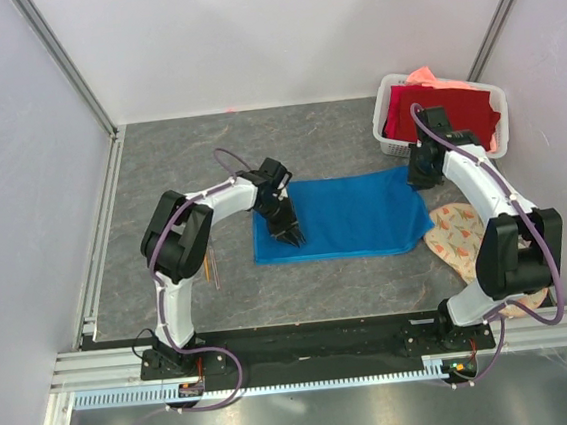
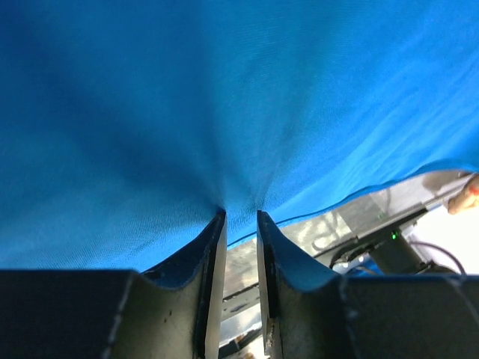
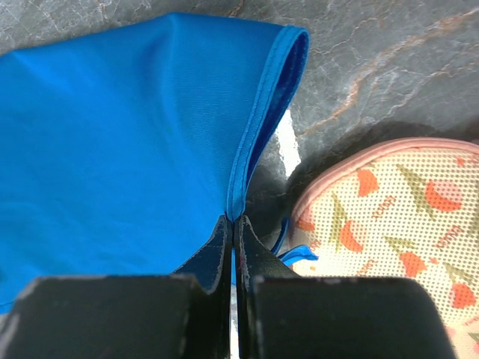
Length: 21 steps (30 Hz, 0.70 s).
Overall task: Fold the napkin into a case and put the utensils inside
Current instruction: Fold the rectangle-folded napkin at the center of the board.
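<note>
The bright blue napkin (image 1: 354, 216) lies spread as a wide rectangle in the middle of the table. My left gripper (image 1: 288, 236) is at its near left part. In the left wrist view its tips (image 2: 241, 213) stand slightly apart, with the napkin (image 2: 224, 97) gathered between them and creases fanning out from that spot. My right gripper (image 1: 423, 177) is at the right edge. There its jaws (image 3: 233, 218) are pressed together on the napkin's hem (image 3: 247, 149). The utensils (image 1: 210, 270), one thin orange stick and one thin pale one, lie on the table beside the left arm, left of the cloth.
A round floral mat (image 1: 457, 236) lies just right of the napkin, under the right arm, and shows in the right wrist view as the mat (image 3: 389, 217). A white basket (image 1: 389, 142) at the back right holds a dark red cloth (image 1: 445, 112) and a salmon-pink cloth (image 1: 426, 76).
</note>
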Each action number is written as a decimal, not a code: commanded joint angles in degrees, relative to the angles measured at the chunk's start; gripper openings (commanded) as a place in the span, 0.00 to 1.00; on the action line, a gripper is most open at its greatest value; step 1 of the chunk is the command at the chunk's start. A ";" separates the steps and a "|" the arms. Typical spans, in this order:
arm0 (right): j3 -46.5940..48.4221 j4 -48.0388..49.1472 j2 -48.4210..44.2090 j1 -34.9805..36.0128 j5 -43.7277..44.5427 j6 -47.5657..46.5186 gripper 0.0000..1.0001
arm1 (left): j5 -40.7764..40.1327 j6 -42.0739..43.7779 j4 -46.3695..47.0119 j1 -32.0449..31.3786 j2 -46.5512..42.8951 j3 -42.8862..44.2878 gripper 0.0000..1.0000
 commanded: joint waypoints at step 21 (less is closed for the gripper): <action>8.50 -3.31 -0.62 16.26 -6.46 7.96 0.00 | 0.54 0.48 1.35 8.58 -15.95 -13.93 0.30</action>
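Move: Holding the napkin's right end pinched above the table, the right hand has the napkin's left end about 36 cm to its left, 2 cm back and 10 cm below. From that hand the basket stands some 18 cm ahead and 8 cm right, the patterned mitt 14 cm back and 16 cm right. For the left hand, already pressing on the cloth, that left end lies 9 cm left and 4 cm ahead; the utensils lie 19 cm left and 2 cm back. Keeping its pinch, the right hand creeps upward, then sweeps about 9 cm left over the napkin towards its left end, rising 4 cm and turning slightly counter-clockwise. The left hand, fingers still slightly open, first drags back and right about 3 cm with its tips on the cloth, then lifts off and swings some 7 cm left towards the left end. ##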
